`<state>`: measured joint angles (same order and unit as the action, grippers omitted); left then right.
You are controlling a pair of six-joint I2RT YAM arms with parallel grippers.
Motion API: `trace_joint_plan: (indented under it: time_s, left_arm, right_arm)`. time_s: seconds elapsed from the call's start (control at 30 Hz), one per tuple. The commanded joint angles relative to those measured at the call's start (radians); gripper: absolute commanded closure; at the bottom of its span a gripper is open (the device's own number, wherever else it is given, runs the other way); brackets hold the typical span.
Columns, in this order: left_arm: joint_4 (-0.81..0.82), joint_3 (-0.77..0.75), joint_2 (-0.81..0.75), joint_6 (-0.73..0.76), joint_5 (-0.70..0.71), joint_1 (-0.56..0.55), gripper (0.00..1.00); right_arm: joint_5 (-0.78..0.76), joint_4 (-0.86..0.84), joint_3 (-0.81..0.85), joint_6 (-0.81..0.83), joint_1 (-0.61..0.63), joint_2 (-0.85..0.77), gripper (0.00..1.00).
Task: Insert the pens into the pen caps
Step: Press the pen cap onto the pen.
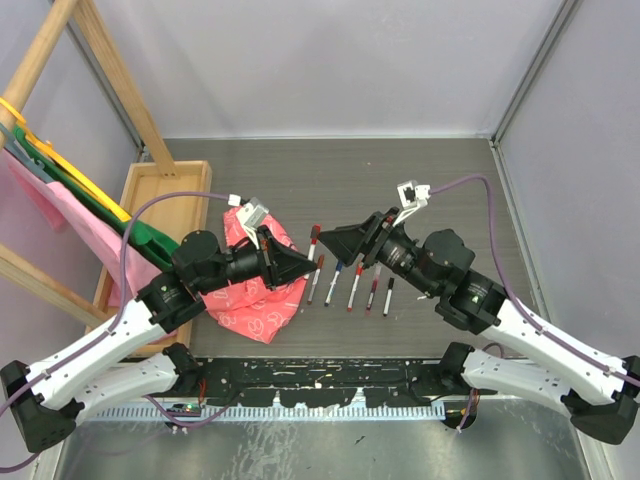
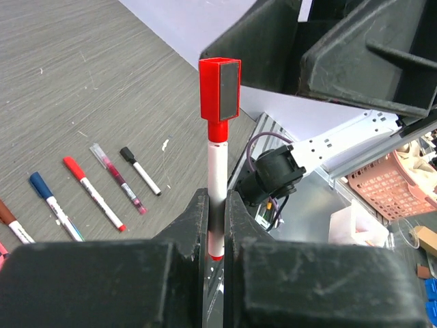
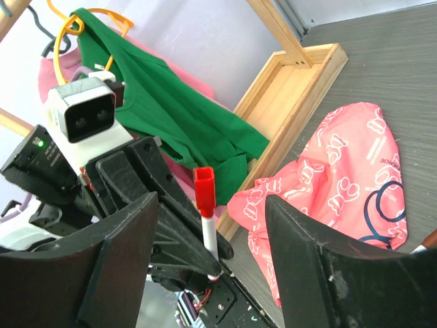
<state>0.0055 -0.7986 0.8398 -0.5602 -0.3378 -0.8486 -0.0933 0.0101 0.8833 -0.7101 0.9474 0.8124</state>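
Observation:
My left gripper (image 2: pixel 216 205) is shut on the white barrel of a pen (image 2: pixel 215 171) and holds it level. A red pen cap (image 2: pixel 220 89) sits on one end of the pen. My right gripper (image 3: pixel 212 205) is open, its fingers standing either side of the red cap (image 3: pixel 204 188) without touching it. In the top view the left gripper (image 1: pixel 308 262) and right gripper (image 1: pixel 332 236) meet tip to tip above the table's middle. Several other pens (image 1: pixel 355 288) lie in a row on the table, with brown, blue (image 2: pixel 42 188), red (image 2: pixel 74 167), maroon and black (image 2: pixel 128 154) ends.
A pink patterned cloth (image 1: pixel 255 295) lies crumpled under the left arm. A wooden tray (image 1: pixel 150 200) sits at the left, with a wooden rack holding green (image 3: pixel 177 116) and pink garments. The row of pens lies just below the right gripper.

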Motion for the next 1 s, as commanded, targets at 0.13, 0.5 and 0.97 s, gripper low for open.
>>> trace_joint_plan:
  time_s: [0.13,0.5,0.97]
  left_arm:
    - [0.07,-0.026,-0.011,0.013,-0.052,0.004,1.0]
    - [0.061,-0.029,-0.002,0.016,-0.052,0.003,1.0]
    - [0.004,-0.131,0.019,0.047,0.078,0.004,1.0]
  right_arm:
    - [-0.052,-0.026,0.123,0.027,0.005,0.093,0.33]
    - [0.014,-0.042,0.142,0.029,0.004,0.144,0.62]
    - [0.107,0.062,0.085,0.024,0.007,0.147,1.0]
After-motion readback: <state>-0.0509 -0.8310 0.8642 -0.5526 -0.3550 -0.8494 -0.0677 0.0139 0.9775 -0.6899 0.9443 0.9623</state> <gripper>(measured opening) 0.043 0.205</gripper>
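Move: The red pen cap sits on top of the pen that the left gripper already holds upright, roughly 6 cm straight above the left hand. From the open right hand, the cap lies about 2 cm ahead, 3 cm to the left and 1 cm lower. Down on the table, some 36 cm below the right hand, lie the brown pen about 9 cm ahead and 2 cm left, and the blue pen about 8 cm ahead and 2 cm right. Bring the open right gripper left and forward, about 3 cm left and 2 cm ahead, until its fingers straddle the red cap, then stop there and close them to pinch the cap's upper part. Meanwhile keep the left gripper's hold on the pen, nearly still and upright below. ##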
